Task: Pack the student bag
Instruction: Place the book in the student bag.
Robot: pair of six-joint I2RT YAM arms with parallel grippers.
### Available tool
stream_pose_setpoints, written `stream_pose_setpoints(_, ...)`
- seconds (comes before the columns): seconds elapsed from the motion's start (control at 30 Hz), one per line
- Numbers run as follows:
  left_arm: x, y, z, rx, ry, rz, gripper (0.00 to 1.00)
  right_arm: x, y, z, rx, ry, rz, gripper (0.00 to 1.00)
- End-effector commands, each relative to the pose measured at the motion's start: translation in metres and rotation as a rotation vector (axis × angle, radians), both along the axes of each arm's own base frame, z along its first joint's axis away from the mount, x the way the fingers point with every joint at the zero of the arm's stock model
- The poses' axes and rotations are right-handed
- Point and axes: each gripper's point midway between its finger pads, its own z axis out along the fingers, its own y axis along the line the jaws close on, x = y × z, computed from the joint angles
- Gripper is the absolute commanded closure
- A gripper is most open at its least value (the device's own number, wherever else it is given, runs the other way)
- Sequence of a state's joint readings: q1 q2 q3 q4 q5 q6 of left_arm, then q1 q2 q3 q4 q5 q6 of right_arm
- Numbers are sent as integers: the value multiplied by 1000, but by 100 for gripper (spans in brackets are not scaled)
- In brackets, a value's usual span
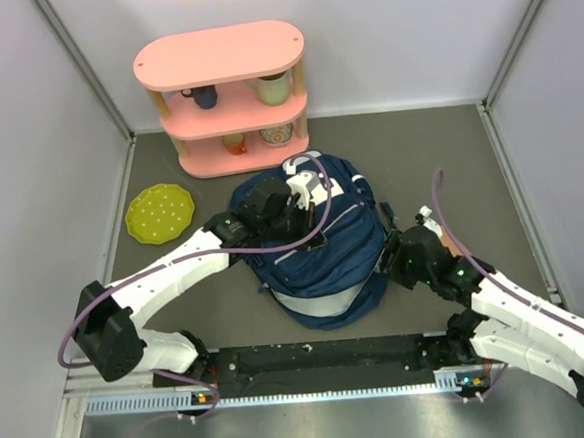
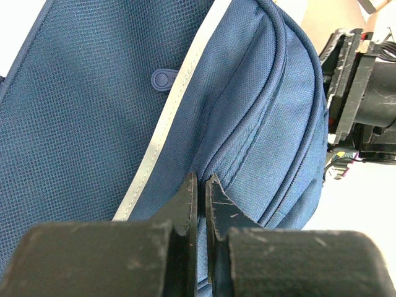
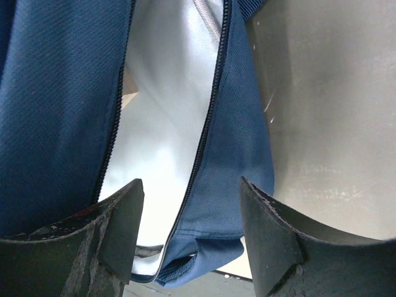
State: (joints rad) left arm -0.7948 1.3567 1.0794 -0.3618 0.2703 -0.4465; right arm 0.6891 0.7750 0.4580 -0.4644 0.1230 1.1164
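Note:
The student bag [image 1: 325, 267], navy blue with a pale stripe, lies in the middle of the table. My left gripper [image 1: 307, 218] sits on top of it. In the left wrist view the left gripper [image 2: 202, 182] is shut, its tips pinching into a seam fold of the student bag [image 2: 93, 111] beside the stripe. My right gripper [image 1: 387, 257] is at the bag's right side. In the right wrist view the right gripper [image 3: 190, 184] stands open around a blue flap with an open zipper [image 3: 207, 124], white lining [image 3: 167, 111] showing inside. The fingers do not touch the flap.
A pink three-level shelf [image 1: 223, 93] with cups stands at the back. A green plate [image 1: 159, 210] lies to the bag's left. Grey table [image 1: 449, 168] shows to the right of the bag. White walls enclose both sides.

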Motion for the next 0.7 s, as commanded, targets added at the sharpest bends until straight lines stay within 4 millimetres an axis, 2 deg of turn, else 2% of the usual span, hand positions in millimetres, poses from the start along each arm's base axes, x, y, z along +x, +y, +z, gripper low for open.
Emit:
stream_pose_setpoints(0.0,26,6,26,-22,-82,103,100,17,8,17,-25,-68,9,40)
stream_pose_setpoints(0.13,29,6,24,-13,-81,110,100,17,5,10,-80,-63,16,48)
stream_pose_setpoints(0.23,29,4,21,-7,-73,108,100,18,2,6,-110,-58,22,57)
stream_pose_setpoints(0.27,30,4,20,-6,-74,109,100,18,2,4,-115,-52,26,63)
stream_pose_setpoints(0.37,32,4,18,1,-72,114,100,16,1,3,-123,-52,30,74)
stream_pose_setpoints(0.5,34,5,15,15,-79,116,100,14,-5,6,-128,-68,23,84)
stream_pose_setpoints(0.53,35,6,13,24,-78,121,100,13,-6,6,-128,-70,23,91)
stream_pose_setpoints(0.67,39,8,3,65,-89,124,100,6,-11,7,-124,-73,30,100)
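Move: The right zipper edge of the student bag's mouth lies between the open right fingers, about 1 cm ahead of the hand point and 2 cm below. The pale lining is some 11 cm to the right hand's left and 7 cm back; the small strap end is about 9 cm ahead and 2 cm right; the tan card is roughly 15 cm right and 2 cm ahead. From the left hand, that zipper edge lies about 12 cm right, 6 cm back and 10 cm lower. The bag's right zipper edge is straddled and then closed on by the right fingers: the right hand sinks about 1.5 cm over it, its left side dipping some 5 to 10 degrees, shuts from well open to nearly closed, and comes up about 1 cm at the end. The left hand stays put, still pinching the bag's raised front flap. ##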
